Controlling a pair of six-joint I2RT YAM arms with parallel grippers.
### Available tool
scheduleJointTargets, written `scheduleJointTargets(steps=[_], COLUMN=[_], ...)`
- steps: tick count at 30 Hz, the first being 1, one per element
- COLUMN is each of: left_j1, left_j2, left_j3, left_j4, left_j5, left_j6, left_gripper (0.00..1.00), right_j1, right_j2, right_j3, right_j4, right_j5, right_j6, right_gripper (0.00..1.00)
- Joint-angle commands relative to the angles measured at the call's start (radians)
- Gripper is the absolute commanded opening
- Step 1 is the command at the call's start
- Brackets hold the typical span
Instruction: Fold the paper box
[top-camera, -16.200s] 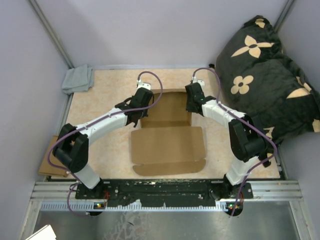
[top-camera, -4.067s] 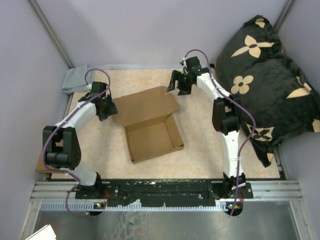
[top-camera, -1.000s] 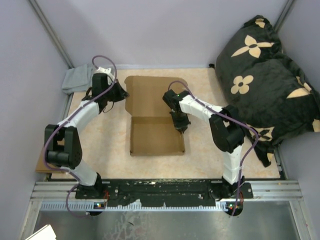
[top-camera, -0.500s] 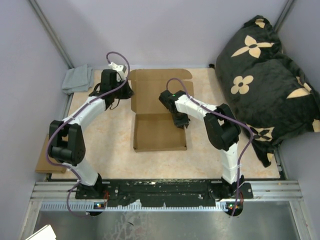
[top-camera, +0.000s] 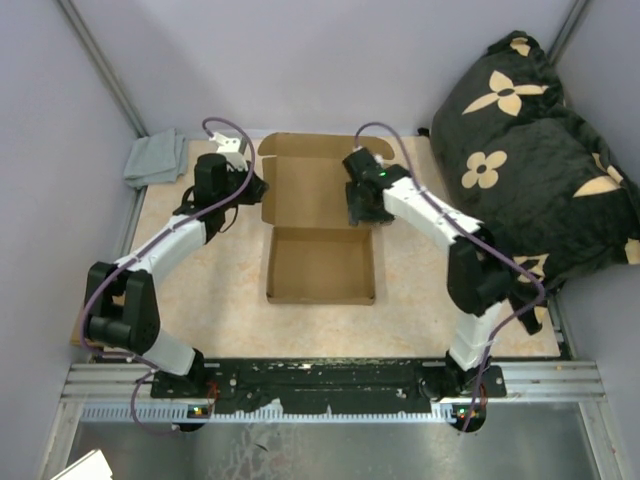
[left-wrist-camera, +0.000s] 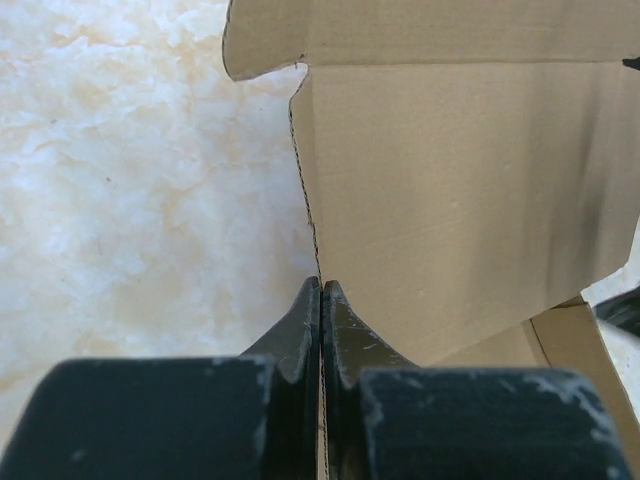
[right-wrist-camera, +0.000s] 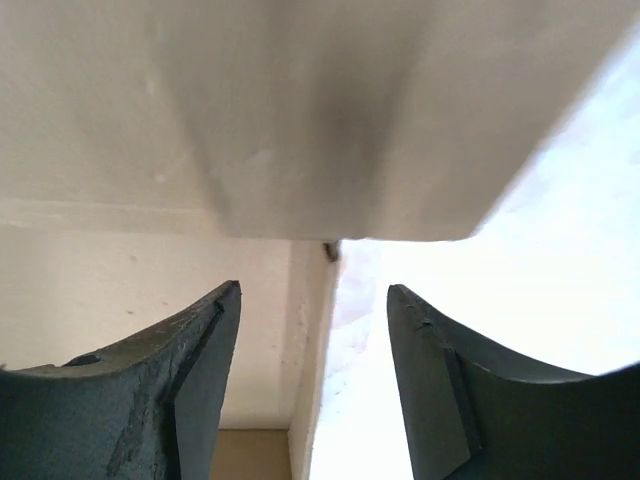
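Observation:
The paper box (top-camera: 320, 265) lies mid-table as an open brown tray, its lid (top-camera: 312, 178) raised at the far side. My left gripper (top-camera: 258, 188) is shut on the lid's left edge. In the left wrist view the thin cardboard edge of the paper box (left-wrist-camera: 450, 200) runs between the closed left gripper (left-wrist-camera: 321, 283). My right gripper (top-camera: 358, 212) hangs open at the tray's far right corner. In the right wrist view the tray's right wall (right-wrist-camera: 322, 330) stands between the spread jaws of the right gripper (right-wrist-camera: 312, 295), touching neither, with the lid (right-wrist-camera: 300, 120) above.
A grey cloth (top-camera: 155, 158) lies at the table's far left corner. A black pillow with tan flowers (top-camera: 530, 150) fills the right side. A smaller cardboard piece (top-camera: 95, 325) sits off the table's left edge. The metal base rail (top-camera: 330, 385) runs along the near edge.
The right gripper has opened and moved back from the tray's right wall toward the lid's right corner. The left gripper stays shut on the lid's edge; the box has shifted slightly.

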Motion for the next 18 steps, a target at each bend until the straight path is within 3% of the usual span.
scheduleJointTargets(steps=[1, 6, 15, 18], left_j1=[-0.008, -0.008, -0.007, -0.008], left_j2=[-0.057, -0.099, -0.186, -0.190], left_j3=[-0.075, -0.169, -0.265, -0.270], left_j4=[0.139, 0.242, 0.347, 0.354], left_j5=[0.035, 0.042, -0.011, -0.016], left_j6=[-0.012, -0.014, -0.006, 0.003], left_gripper=[0.00, 0.00, 0.00, 0.00], right_j1=[-0.096, -0.200, -0.304, -0.304], right_j2=[-0.246, -0.336, -0.161, -0.090], right_j3=[-0.040, -0.080, 0.086, 0.170], right_j4=[0.145, 0.213, 0.138, 0.088], right_j5=[-0.088, -0.207, -0.462, -0.453], right_j6=[-0.099, -0.255, -0.334, -0.358], right_gripper=[0.62, 0.66, 0.66, 0.65])
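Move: The left hand keeps its shut fingers on the lid's left edge; the box tray's middle is about 15 cm back, 12 cm right and 16 cm below it, the lid's right flap level with it and some 22 cm right. The open right hand hovers by the hinge's right end: from it that flap lies roughly 6 cm ahead, 3 cm right and 4 cm higher, the tray's middle about 9 cm back, 9 cm left and 7 cm below. Open right hand arcs about 13 cm up from the hinge, forward and right, then sinks; left draws lid back. ##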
